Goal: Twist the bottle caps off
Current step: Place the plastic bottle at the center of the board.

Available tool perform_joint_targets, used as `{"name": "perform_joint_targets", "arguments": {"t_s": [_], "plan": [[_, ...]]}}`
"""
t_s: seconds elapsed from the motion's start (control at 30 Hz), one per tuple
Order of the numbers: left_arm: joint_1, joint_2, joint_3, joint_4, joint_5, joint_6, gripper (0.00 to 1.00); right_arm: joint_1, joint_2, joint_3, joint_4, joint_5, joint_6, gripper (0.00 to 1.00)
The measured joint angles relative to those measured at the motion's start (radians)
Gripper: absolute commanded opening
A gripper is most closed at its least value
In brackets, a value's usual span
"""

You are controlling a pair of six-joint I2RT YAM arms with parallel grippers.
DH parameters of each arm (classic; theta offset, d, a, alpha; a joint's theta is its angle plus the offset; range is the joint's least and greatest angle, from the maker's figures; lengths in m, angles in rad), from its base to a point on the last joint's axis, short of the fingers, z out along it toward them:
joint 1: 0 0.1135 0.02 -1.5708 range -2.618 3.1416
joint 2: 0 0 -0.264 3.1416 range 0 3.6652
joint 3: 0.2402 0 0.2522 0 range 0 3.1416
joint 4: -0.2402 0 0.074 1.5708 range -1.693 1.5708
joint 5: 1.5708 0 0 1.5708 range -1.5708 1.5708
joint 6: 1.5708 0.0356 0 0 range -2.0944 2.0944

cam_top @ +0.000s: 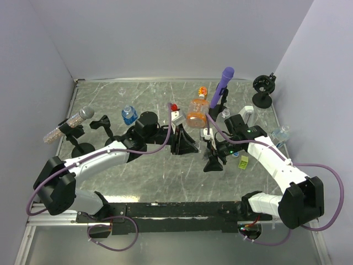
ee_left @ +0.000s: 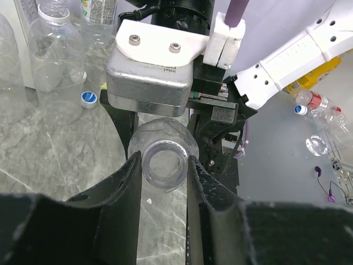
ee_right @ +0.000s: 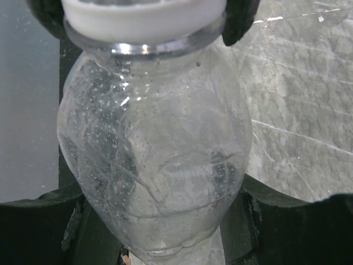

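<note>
A small clear bottle (ee_right: 154,143) is held tilted, cap end up, between the two arms above the table's middle. My right gripper (ee_right: 160,221) is shut on its body, one black finger on each side. Its white bottle cap (ee_right: 143,19) points at my left gripper (ee_left: 164,160), whose fingers (ee_left: 128,182) press on both sides of the cap (ee_left: 165,185), seen end-on as a pale ring. In the top view my left gripper (cam_top: 187,144) and right gripper (cam_top: 210,149) meet nose to nose, and the bottle between them is mostly hidden.
A squarish orange bottle (cam_top: 197,112) and a purple microphone-like stick (cam_top: 223,83) stand just behind the grippers. A blue-label bottle (cam_top: 129,115) stands back left, another bottle (cam_top: 281,133) far right. A yellow-green block (cam_top: 243,162) lies by the right arm. Clear bottles (ee_left: 55,66) and a blue cap (ee_left: 88,98) stand nearby.
</note>
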Motion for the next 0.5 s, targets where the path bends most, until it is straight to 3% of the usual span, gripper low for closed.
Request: {"name": "perform_joint_targets", "arguments": {"t_s": [0.13, 0.2, 0.5], "plan": [[0.0, 0.002, 0.002, -0.005, -0.004, -0.003, 0.01, 0.0, 0.0, 0.0, 0.001, 0.0, 0.003, 0.54], [0.0, -0.001, 0.002, -0.008, -0.008, -0.003, 0.01, 0.0, -0.001, 0.0, 0.002, 0.0, 0.008, 0.99], [0.064, -0.082, -0.004, -0.171, -0.079, 0.024, 0.01, -0.05, -0.053, 0.0, 0.045, -0.001, 0.075, 0.99]]}}
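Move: The left hand grips the clear bottle by its neck, its body slanting down to the right. From this hand the board's centre lies about 8 cm ahead, 5 cm left and 23 cm below; the orange jug some 20 cm ahead and 4 cm right, the blue-label bottle about 20 cm ahead and 24 cm left. The right hand has the bottle's lower part, its middle roughly 3 cm left and 4 cm above; the board's centre is about 8 cm ahead and 14 cm left. Leftward and somewhat forward, picking up speed, the left hand carries the bottle some 3.5 cm towards the board's centre, turning about 8 degrees counter-clockwise and keeping its pinch on the neck. The right fingers spread wide and let go of the lower body, and that hand rises and goes forward, about 2 cm in all. ##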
